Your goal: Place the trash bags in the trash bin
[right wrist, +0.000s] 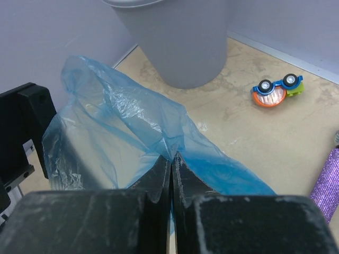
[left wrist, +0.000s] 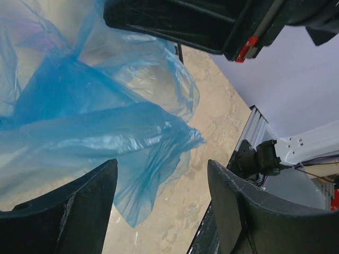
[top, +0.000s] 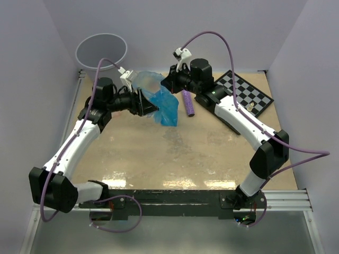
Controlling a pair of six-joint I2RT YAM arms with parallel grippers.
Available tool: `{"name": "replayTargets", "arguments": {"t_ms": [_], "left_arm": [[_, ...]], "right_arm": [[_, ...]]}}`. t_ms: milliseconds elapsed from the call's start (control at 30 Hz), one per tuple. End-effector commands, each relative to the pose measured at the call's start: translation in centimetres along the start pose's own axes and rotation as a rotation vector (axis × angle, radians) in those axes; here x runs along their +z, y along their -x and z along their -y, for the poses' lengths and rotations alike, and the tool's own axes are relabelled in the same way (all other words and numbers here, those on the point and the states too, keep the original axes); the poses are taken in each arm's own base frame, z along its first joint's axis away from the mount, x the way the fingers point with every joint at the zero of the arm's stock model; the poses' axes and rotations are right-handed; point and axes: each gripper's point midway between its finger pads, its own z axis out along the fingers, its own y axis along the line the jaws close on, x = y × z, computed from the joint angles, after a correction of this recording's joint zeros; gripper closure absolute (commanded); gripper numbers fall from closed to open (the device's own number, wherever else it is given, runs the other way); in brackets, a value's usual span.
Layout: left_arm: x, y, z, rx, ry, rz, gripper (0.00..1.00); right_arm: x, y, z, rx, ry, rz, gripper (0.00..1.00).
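The trash bags (top: 163, 105) are one wide, floppy sheet of blue film hanging above the table between my two grippers. My right gripper (right wrist: 172, 159) is shut on a gathered fold of the film (right wrist: 122, 121), which spreads away from its tips. My left gripper (left wrist: 161, 196) is open. The film (left wrist: 95, 121) drapes ahead of its left finger (left wrist: 79, 206), and nothing is pinched. In the top view the left gripper (top: 151, 108) sits at the sheet's left side and the right gripper (top: 167, 82) at its upper edge. The grey trash bin (top: 100, 50) stands upright in the far left corner, behind the bag (right wrist: 175, 37).
A purple glittery microphone (top: 188, 103) lies just right of the bag. A chessboard (top: 249, 92) lies at the far right, partly under the right arm. A small blue and orange toy car (right wrist: 276, 91) rests right of the bin. Walls enclose the table on three sides.
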Motion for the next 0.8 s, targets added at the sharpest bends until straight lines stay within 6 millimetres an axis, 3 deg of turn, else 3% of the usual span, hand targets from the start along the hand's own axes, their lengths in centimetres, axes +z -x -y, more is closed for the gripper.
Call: {"name": "replayTargets", "arguments": {"t_ms": [0,167,367,500,667,767], "left_arm": [[0.1,5.2,2.6,-0.003,-0.102,0.118,0.27],[1.1,6.2,2.1,-0.026,-0.136,0.138,0.29],[2.2,6.1,-0.7,-0.074,-0.044,0.138,0.45],[2.3,4.1,-3.1,-0.094,0.055,0.084,0.58],[1.6,2.8,-5.0,-0.032,0.156,0.043,1.0],[0.7,2.8,-6.6,0.011,0.248,0.018,1.0]], "right_arm": [[-0.4,2.2,0.2,-0.032,-0.035,0.077,1.0],[-1.0,1.3,0.3,-0.038,-0.034,0.068,1.0],[-1.7,0.9,0.5,-0.044,-0.05,0.067,1.0],[-2.1,1.0,0.5,-0.047,-0.056,0.076,1.0],[-2.9,1.5,1.4,-0.064,-0.102,0.09,1.0],[-4.1,2.2,2.9,-0.082,-0.158,0.11,1.0]]}}
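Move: The trash bag hangs open from the right fingers, its middle about 5 cm ahead of the left hand, 3 cm to its right and slightly below; from the right hand that is 5 cm back, 4 cm left and 7 cm below. From the left hand, the trash bin stands some 30 cm ahead and 25 cm left, lower down; the toy car is about 33 cm ahead and 2 cm left, on the table. Left hand arcs about 5 cm forward, up then down, shutting on the bag's rim; right hand keeps its pinch. ##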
